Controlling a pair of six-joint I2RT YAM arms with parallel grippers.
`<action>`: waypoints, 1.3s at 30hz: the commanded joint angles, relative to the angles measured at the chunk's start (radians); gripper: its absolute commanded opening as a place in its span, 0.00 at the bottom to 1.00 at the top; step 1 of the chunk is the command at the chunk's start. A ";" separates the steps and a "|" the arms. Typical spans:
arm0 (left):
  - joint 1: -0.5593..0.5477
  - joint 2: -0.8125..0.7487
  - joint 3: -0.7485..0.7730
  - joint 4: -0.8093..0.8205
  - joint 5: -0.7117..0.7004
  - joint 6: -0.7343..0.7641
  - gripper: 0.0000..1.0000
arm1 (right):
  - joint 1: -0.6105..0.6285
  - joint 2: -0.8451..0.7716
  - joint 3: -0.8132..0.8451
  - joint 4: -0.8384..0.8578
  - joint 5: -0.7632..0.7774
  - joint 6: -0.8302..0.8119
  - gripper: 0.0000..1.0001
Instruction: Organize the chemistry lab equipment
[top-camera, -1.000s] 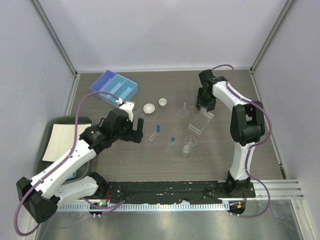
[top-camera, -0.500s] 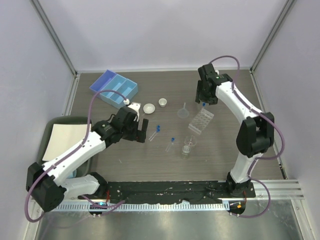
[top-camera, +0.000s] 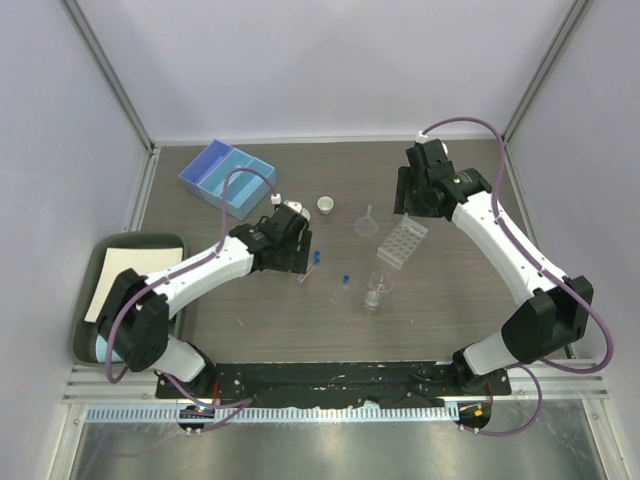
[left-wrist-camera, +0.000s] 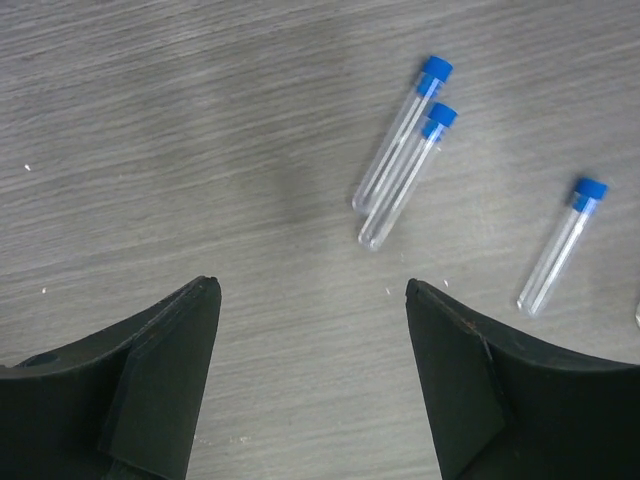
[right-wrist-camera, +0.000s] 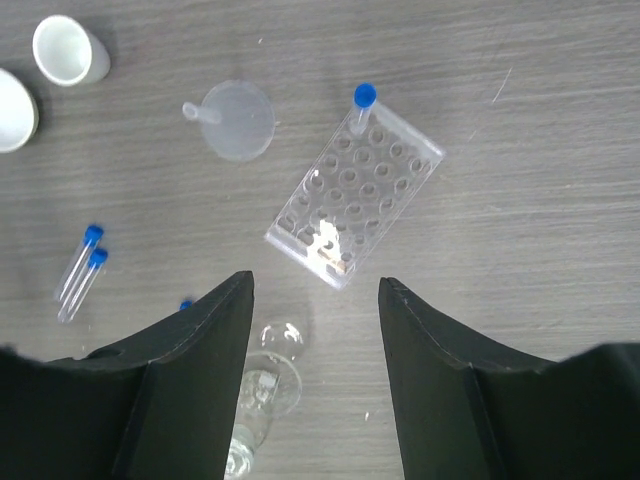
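Two blue-capped test tubes (left-wrist-camera: 405, 165) lie side by side on the table, and a third tube (left-wrist-camera: 562, 245) lies to their right. My left gripper (left-wrist-camera: 312, 290) is open just short of the pair, with nothing between its fingers. A clear tube rack (right-wrist-camera: 353, 195) holds one capped tube (right-wrist-camera: 364, 97) upright at its far corner. My right gripper (right-wrist-camera: 315, 280) is open and empty above the rack's near side. A clear funnel (right-wrist-camera: 238, 120), a small white dish (right-wrist-camera: 68, 50), the edge of a second dish (right-wrist-camera: 8, 110) and a glass beaker (right-wrist-camera: 265, 390) stand around it.
A pale-blue divided tray (top-camera: 228, 175) sits at the back left. A dark green tray holding a white sheet (top-camera: 120, 280) lies at the left edge. Grey walls enclose the table on three sides.
My left arm has reached to the right and farther out, nearing the paired tubes, and its jaws have narrowed a little. The right gripper has lifted away from the rack and opened slightly.
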 joint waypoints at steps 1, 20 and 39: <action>0.000 0.081 0.057 0.067 -0.102 -0.036 0.77 | 0.011 -0.114 -0.046 0.033 -0.048 0.024 0.59; -0.001 0.293 0.130 0.125 -0.148 -0.021 0.62 | 0.013 -0.197 -0.108 0.039 -0.083 0.020 0.58; -0.001 0.281 0.038 0.208 -0.064 -0.033 0.57 | 0.013 -0.192 -0.122 0.050 -0.086 0.021 0.58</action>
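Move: The pair of blue-capped tubes lies about 4 cm ahead of the left hand, 6 cm to its right and roughly 9 cm below. The lone tube is some 6 cm nearer the bases and 6 cm to the right of that pair; the white dish stands about 12 cm beyond the pair and 2 cm to its left. From the right hand the pair lies about 6 cm back, 18 cm to the left and 20 cm down. Towards the pair of tubes the empty left hand sinks about 6.5 cm while reaching some 4 cm forward, most of it early, then easing down with a slight drift right; its fingers narrow from wide to a little over half open, touching nothing. The empty right hand backs roughly 3.5 cm from the capped tube in the rack, rising slightly, then waits. ##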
